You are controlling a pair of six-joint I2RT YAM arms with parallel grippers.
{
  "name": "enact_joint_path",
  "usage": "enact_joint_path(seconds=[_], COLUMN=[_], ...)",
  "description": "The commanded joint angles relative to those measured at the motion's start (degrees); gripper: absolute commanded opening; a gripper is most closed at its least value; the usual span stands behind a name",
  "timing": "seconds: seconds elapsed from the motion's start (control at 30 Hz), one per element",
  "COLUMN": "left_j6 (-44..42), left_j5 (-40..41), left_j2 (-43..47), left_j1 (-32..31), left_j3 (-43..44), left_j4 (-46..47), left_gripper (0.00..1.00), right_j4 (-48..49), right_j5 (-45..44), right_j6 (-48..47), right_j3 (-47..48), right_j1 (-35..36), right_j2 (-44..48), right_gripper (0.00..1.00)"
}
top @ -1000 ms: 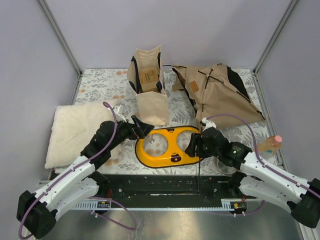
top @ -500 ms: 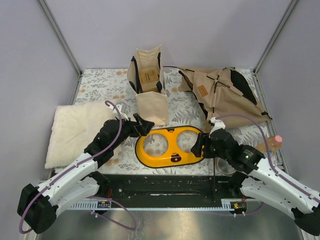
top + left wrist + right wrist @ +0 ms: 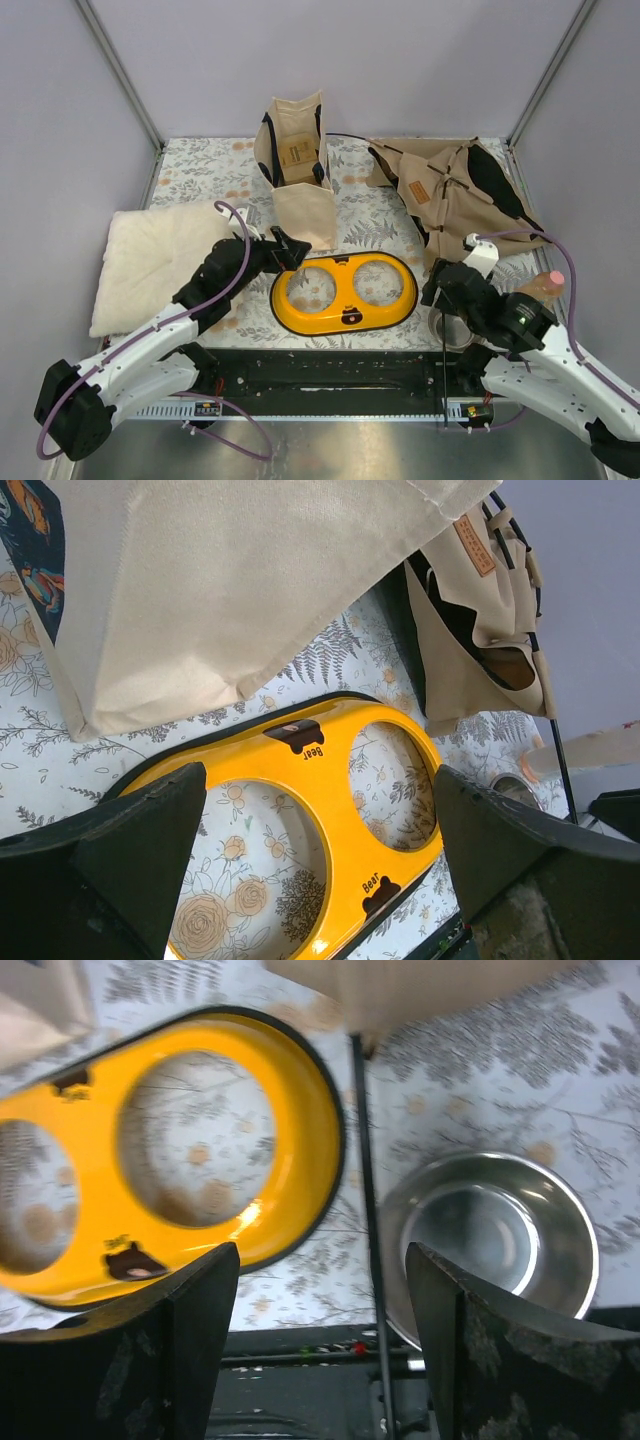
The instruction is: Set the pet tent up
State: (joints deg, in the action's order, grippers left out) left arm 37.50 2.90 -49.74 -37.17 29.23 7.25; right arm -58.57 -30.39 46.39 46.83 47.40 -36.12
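The pet tent (image 3: 455, 195) lies collapsed as a tan canvas heap at the back right, brown label patch upward. One thin black pole (image 3: 443, 365) runs from it toward the table's front edge. My right gripper (image 3: 440, 292) hovers over that pole, just in front of the tent. In the right wrist view the pole (image 3: 365, 1210) passes between the open fingers (image 3: 200, 1330), touching neither. My left gripper (image 3: 292, 250) is open above the yellow stand, holding nothing. The left wrist view has the tent (image 3: 470, 610) at the upper right.
A yellow two-hole bowl stand (image 3: 343, 292) lies at front centre, with a steel bowl (image 3: 450, 330) to its right. A beige tote bag (image 3: 300, 170) stands at back centre and a cream pillow (image 3: 150, 260) lies left. A bottle (image 3: 540, 290) rests near the right wall.
My right arm has swung to the right, and the pole and tent have slid right with it. The right jaws have widened. The left arm has hardly moved.
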Motion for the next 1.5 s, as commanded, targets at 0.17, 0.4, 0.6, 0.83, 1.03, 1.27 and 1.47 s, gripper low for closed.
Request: enact_joint_path(seconds=[0.17, 0.4, 0.6, 0.83, 1.03, 1.27, 1.47], left_j6=[-1.72, -2.95, -5.59, -4.98, -3.84, -0.68, 1.00], left_j5=[2.11, -0.08, -5.97, -7.20, -7.82, -10.18, -13.53], left_j2=[-0.19, 0.78, 1.13, -0.71, -2.29, -2.30, -5.89], left_j1=[-0.89, -0.98, -1.94, -3.96, -6.51, -9.23, -14.06], left_j3=[2.23, 1.71, -1.72, -3.66, -3.22, -5.76, -6.12], left_j4=[4.01, 4.35, 10.41, 15.95, 17.19, 22.18, 25.19], left_gripper=[0.99, 0.99, 0.99, 0.99, 0.99, 0.99, 0.99], right_j4=[-3.14, 6.08, 10.57, 17.68, 23.05, 28.59, 34.21], right_j5=[-4.08, 2.88, 3.15, 5.43, 7.53, 11.75, 17.12], right_j6=[8.37, 4.59, 2.31, -5.16, -12.19, -9.93, -5.18], right_j3=[-5.52, -7.28, -2.81, 4.14, 7.92, 10.03, 9.42], right_j1=[-0.29, -0.29, -0.29, -0.29, -0.55, -0.99, -2.22], right_j2=[-3.42, -7.30, -9.40, -12.83, -16.43, -22.58, -25.23], right_gripper=[0.74, 0.23, 0.00, 0.00, 0.00, 0.00, 0.00])
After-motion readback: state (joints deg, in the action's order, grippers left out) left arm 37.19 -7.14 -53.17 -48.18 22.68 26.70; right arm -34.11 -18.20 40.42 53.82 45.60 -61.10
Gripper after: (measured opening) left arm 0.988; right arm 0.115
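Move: Below the right hand, about 6 cm down and a centimetre or so back and to the right, runs the black tent pole, in line with the gap between its open fingers. The tent's body lies about 25 cm ahead and 9 cm right, the yellow feeder some 18 cm left and 5 cm ahead, the steel bowl 10 cm right and 3 cm back. From the left hand, that stretch of pole is about 29 cm right, 7 cm back and 8 cm lower. Sinking about 6 cm, the right hand shuts its fingers on the tent pole, then carries it up some 7 cm, left about 12 cm and forward about 8 cm, over the feeder's right ring. Meanwhile the left hand, fingers still wide open, goes about 7 cm right and 6 cm back over the feeder towards the pole, turning some 20 degrees clockwise. ##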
